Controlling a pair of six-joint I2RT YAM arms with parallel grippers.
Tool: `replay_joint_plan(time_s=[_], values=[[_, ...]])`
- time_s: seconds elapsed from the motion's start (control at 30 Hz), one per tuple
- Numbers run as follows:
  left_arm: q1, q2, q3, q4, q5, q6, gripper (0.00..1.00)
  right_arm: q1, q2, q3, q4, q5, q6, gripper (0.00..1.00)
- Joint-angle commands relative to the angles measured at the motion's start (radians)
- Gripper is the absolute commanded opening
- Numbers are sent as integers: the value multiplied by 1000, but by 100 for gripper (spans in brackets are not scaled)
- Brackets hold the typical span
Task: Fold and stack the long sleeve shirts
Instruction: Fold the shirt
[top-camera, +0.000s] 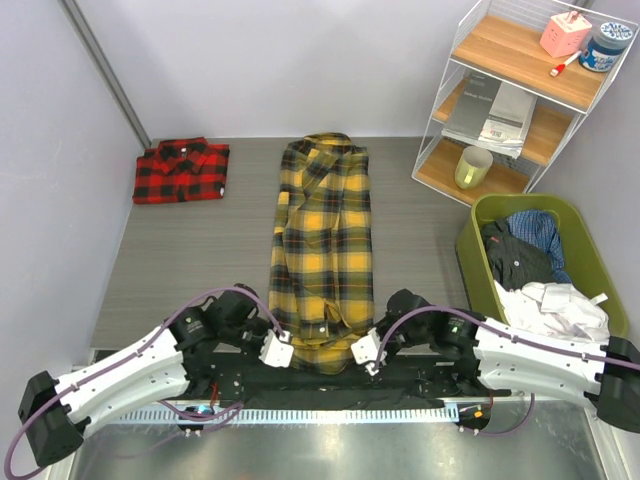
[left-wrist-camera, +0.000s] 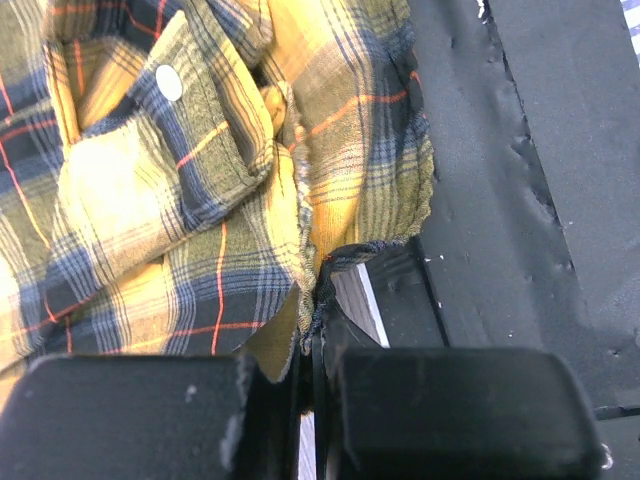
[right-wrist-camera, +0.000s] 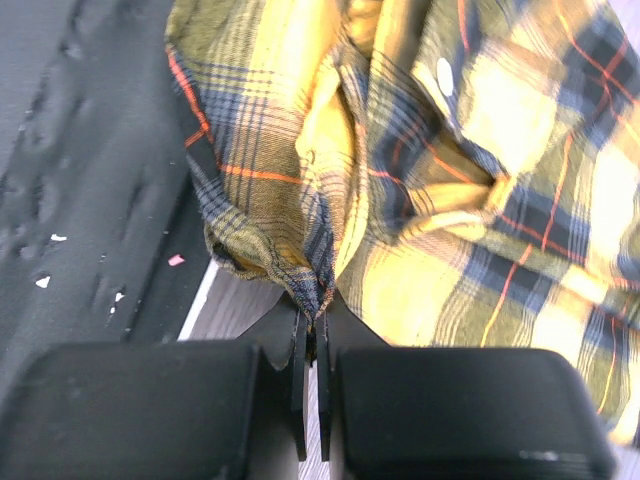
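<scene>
The yellow-and-black shirt (top-camera: 322, 240) lies as a long narrow strip down the middle of the table, collar at the far end. My left gripper (top-camera: 279, 349) is shut on its near left hem corner, and the pinched cloth (left-wrist-camera: 318, 275) shows between the jaws. At the near right corner my right gripper (top-camera: 365, 350) is shut on the hem, with the fabric (right-wrist-camera: 318, 295) bunched into the jaws. A red-and-black shirt (top-camera: 182, 170) sits folded at the far left of the table.
A white wire shelf (top-camera: 515, 95) with wooden boards stands at the back right, holding a cup and papers. A green bin (top-camera: 578, 232) of clothes sits on the right. A black mat (top-camera: 330, 378) runs along the near table edge.
</scene>
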Motion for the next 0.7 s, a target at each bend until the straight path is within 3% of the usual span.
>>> replay_joint_plan(time_s=[0.0, 0.17, 0.37, 0.67], values=[[-4, -17, 29, 13, -24, -52, 0, -3, -30, 36, 29, 65, 74, 1], [13, -8, 79, 65, -54, -78, 0, -49, -30, 70, 51, 89, 95, 1], [134, 101, 148, 121, 31, -74, 0, -279, 83, 191, 48, -61, 71, 1], [422, 509, 421, 226, 187, -9, 0, -558, 381, 448, 68, -268, -44, 1]])
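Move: The left gripper already pinches the left corner of the plaid shirt's near end. From there the shirt's middle lies about 20 cm ahead and 6 cm right, its collar some 38 cm ahead and 7 cm right, and the folded red shirt about 34 cm ahead and 20 cm left, all some 5 cm lower. From the right gripper, already holding the other corner, the shirt's middle is about 20 cm ahead and 7 cm left, and the green bin roughly 15 cm ahead and 32 cm right. Keep both grippers shut on the two near corners of the plaid shirt and carry them forward together over its lower part towards the collar, about 12 cm with the left and nearly 14 cm with the right, rising some 5 to 6 cm. Start gently, then speed up, swinging each set of fingers about 20 degrees towards forward, left counter-clockwise, right clockwise. ##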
